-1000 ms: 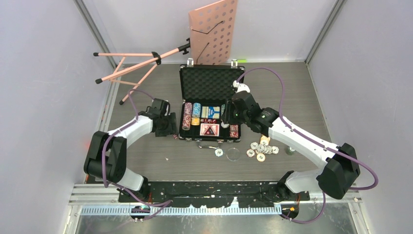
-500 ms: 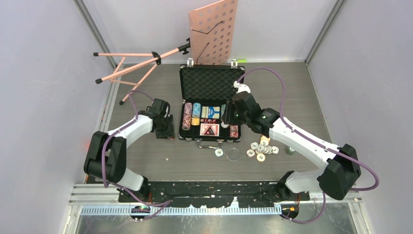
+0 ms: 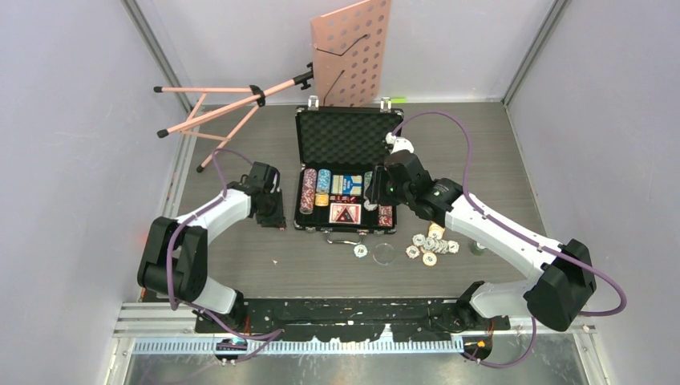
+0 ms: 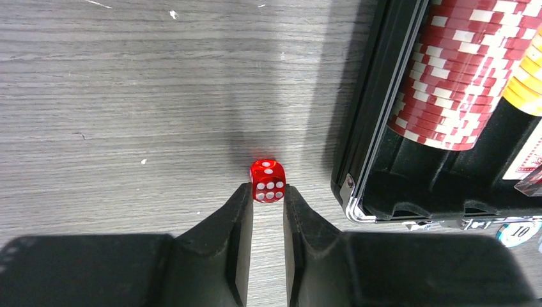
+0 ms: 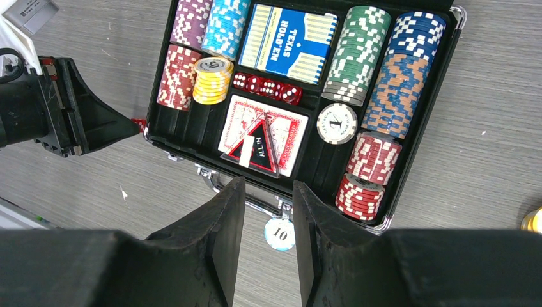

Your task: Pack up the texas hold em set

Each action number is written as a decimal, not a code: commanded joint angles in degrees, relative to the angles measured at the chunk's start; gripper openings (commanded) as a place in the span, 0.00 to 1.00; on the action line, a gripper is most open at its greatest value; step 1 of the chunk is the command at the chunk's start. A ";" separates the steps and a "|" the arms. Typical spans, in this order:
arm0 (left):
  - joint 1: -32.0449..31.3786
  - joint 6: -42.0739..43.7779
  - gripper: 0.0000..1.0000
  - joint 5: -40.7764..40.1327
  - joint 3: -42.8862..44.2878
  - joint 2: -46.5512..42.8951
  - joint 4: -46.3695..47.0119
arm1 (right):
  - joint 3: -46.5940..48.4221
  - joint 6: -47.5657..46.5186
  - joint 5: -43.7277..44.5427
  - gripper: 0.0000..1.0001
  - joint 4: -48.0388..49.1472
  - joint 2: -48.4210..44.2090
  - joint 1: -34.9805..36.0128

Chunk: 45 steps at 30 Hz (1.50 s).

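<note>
The black briefcase (image 3: 298,172) lies open at mid-table with its foam lid (image 3: 345,138) back. Inside are chip stacks (image 5: 358,54), a blue card deck (image 5: 287,41), a row of red dice (image 5: 267,87) and a red deck (image 5: 291,150). Just left of the case wall (image 4: 371,128), a loose red die (image 4: 268,181) rests on the table. My left gripper (image 4: 268,187) is shut on it, both tips touching its sides. My right gripper (image 5: 268,182) hovers part open over the right part of the case's inside, holding nothing.
Several loose chips (image 3: 429,245) lie right of the case front. A "10" chip (image 5: 280,233) and a clear disc (image 3: 385,253) sit by the handle. The pink music stand (image 3: 353,48) leans on the back wall, its tripod (image 3: 216,108) at the far left.
My left gripper's jaws have narrowed from wide apart until they touch the red die, and it shifted slightly away from the case. The right arm has barely moved.
</note>
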 commanded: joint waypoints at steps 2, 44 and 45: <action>0.12 0.49 0.15 0.49 1.66 -2.25 -0.48 | 0.46 0.10 0.46 0.39 1.37 -1.62 -0.06; -21.17 -16.05 0.13 8.35 26.37 19.37 18.08 | -8.31 1.61 11.00 0.35 5.59 -12.16 -0.36; -21.41 -16.12 0.13 8.34 26.71 20.01 18.10 | -8.66 1.65 11.36 0.34 5.83 -12.30 -0.39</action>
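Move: The left hand, already pinching a red die at table level just outside the case, is bound for the empty right end of the dice slot, about 22 cm to its right, 8 cm ahead and 2 cm higher. The four stored dice lie 18 cm right and 8 cm ahead, the Texas Hold'em box 19 cm right and 12 ahead, the red card deck 18 cm right and 4 ahead. From the right hand, that slot end is some 13 cm below, 2 cm left and 1 cm ahead. Keeping its pinch on the red die, the left hand lifts off the table, arcs about 20 cm to the right and some 6 cm forward over the case's left wall and chip stacks, peaking around 10 cm up, then sinks about 5 cm towards the free end of the dice slot, its fingertips swinging some 20 degrees to the right with a slight clockwise turn. Meanwhile the empty right hand draws about 4 cm to the right, away from that slot, turning slightly clockwise and tipping its fingers up a little. ##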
